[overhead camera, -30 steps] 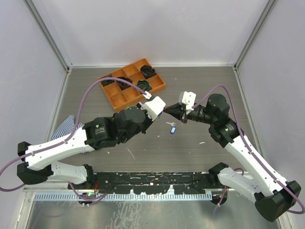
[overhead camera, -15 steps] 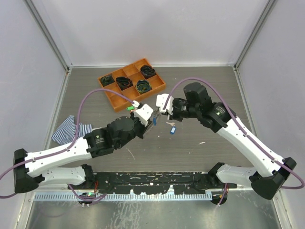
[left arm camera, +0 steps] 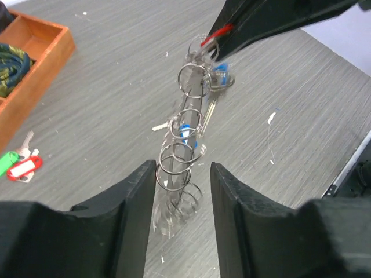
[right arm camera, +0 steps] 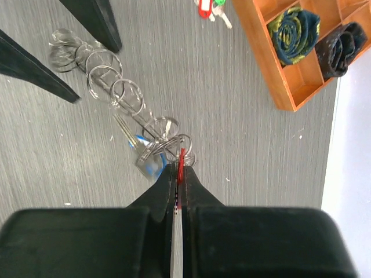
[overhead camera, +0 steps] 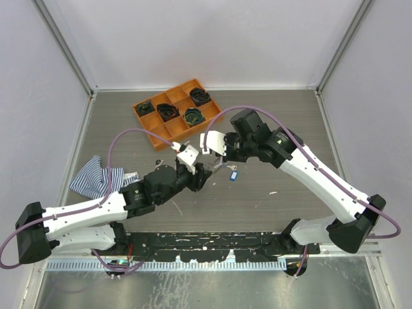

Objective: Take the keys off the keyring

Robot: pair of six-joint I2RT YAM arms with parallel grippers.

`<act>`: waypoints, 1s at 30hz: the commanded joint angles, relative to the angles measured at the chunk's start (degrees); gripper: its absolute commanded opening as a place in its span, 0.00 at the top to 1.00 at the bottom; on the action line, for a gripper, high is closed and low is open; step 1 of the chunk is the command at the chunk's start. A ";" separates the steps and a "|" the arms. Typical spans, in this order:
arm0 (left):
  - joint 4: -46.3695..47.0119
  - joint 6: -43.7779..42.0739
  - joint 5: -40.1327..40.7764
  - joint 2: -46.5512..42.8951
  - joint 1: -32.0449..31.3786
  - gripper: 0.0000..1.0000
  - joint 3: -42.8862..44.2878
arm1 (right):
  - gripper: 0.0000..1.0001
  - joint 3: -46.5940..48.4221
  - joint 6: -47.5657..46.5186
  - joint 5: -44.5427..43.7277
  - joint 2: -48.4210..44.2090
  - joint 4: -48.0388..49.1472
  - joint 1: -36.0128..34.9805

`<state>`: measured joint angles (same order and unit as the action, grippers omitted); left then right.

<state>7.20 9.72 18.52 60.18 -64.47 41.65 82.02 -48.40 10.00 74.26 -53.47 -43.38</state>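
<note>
The keyring shows as a chain of linked silver rings (left arm camera: pixel 186 119) (right arm camera: pixel 110 78) strung through the air. My right gripper (right arm camera: pixel 179 168) (overhead camera: pixel 219 162) is shut on a red-tagged key (right arm camera: pixel 181 157) at the chain's upper end. The chain's blurred lower end hangs between the spread fingers (left arm camera: pixel 139 191) of my open left gripper (left arm camera: pixel 182 168) (overhead camera: pixel 199 175), which does not pinch it. A blue-tagged key (right arm camera: pixel 145 157) (left arm camera: pixel 185 131) shows beside the chain; I cannot tell whether it hangs from it. Another blue-tagged key (overhead camera: pixel 233 172) lies on the table just right of the grippers.
Red-tagged (left arm camera: pixel 26 169) and green-tagged (left arm camera: pixel 7 162) keys lie loose near the orange compartment tray (overhead camera: pixel 168 132) (left arm camera: pixel 46 55), which holds dark coiled bundles (overhead camera: pixel 193 116). A striped cloth (overhead camera: pixel 96 177) lies at the left, under the left arm.
Both grippers have moved down with the chain between them. The left gripper's jaws have parted off the chain's lower end. The right stays shut on the red tag.
</note>
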 commanded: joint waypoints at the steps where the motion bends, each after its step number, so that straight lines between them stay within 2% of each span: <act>1: 8.97 5.98 -0.97 -3.57 0.31 0.52 -4.20 | 0.99 3.62 -3.00 -3.34 0.09 -0.91 -0.09; 6: 13.88 8.06 -4.00 -9.70 0.31 0.42 -13.70 | 0.99 3.26 -5.32 -3.57 0.09 -1.10 -0.07; 11: 19.63 5.17 -8.54 -16.58 0.28 0.39 -19.77 | 0.99 1.27 -10.85 -5.01 -0.99 -1.35 -0.02; 16: 20.14 -1.69 -10.31 -20.25 0.35 0.39 -19.65 | 0.99 0.62 -16.06 -6.30 -0.76 -3.39 -0.03; 22: 23.89 -6.59 -10.78 -19.39 0.44 0.38 -19.22 | 0.99 0.71 -24.86 -6.34 -2.84 -3.33 0.00; 28: 30.47 -9.18 -12.40 -15.86 2.06 0.37 -17.91 | 0.99 -8.52 -36.77 -3.31 -9.99 4.10 -0.02; 30: 30.20 -10.08 -12.92 -14.66 3.21 0.41 -16.57 | 0.99 -11.82 -39.93 -2.75 -12.49 7.01 0.04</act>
<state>30.50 3.22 7.38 44.10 -63.07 21.08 74.28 -78.48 4.97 67.11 -54.48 -43.29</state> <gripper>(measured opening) 0.627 0.063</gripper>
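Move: The keyring stretches from my closed right fingertips to between my left ones, which are already opening. Its middle is about 2 cm ahead, 3 cm right and 1 cm below my left hand, and 2 cm back, 3 cm left and 4 cm below my right. From the left, a loose blue-tagged key lies 9 cm ahead, 9 cm right and 20 cm down; the red-tagged key is some 18 cm ahead, 11 cm left and equally low. I spread my left fingers wider and draw that hand down, back and left about 7 cm off the keyring, then raise it roughly 6 cm, fingertips tilting up and swinging clockwise. My right hand keeps its pinch on the coil, eases about 3 cm right and rolls some 30 degrees counter-clockwise. ##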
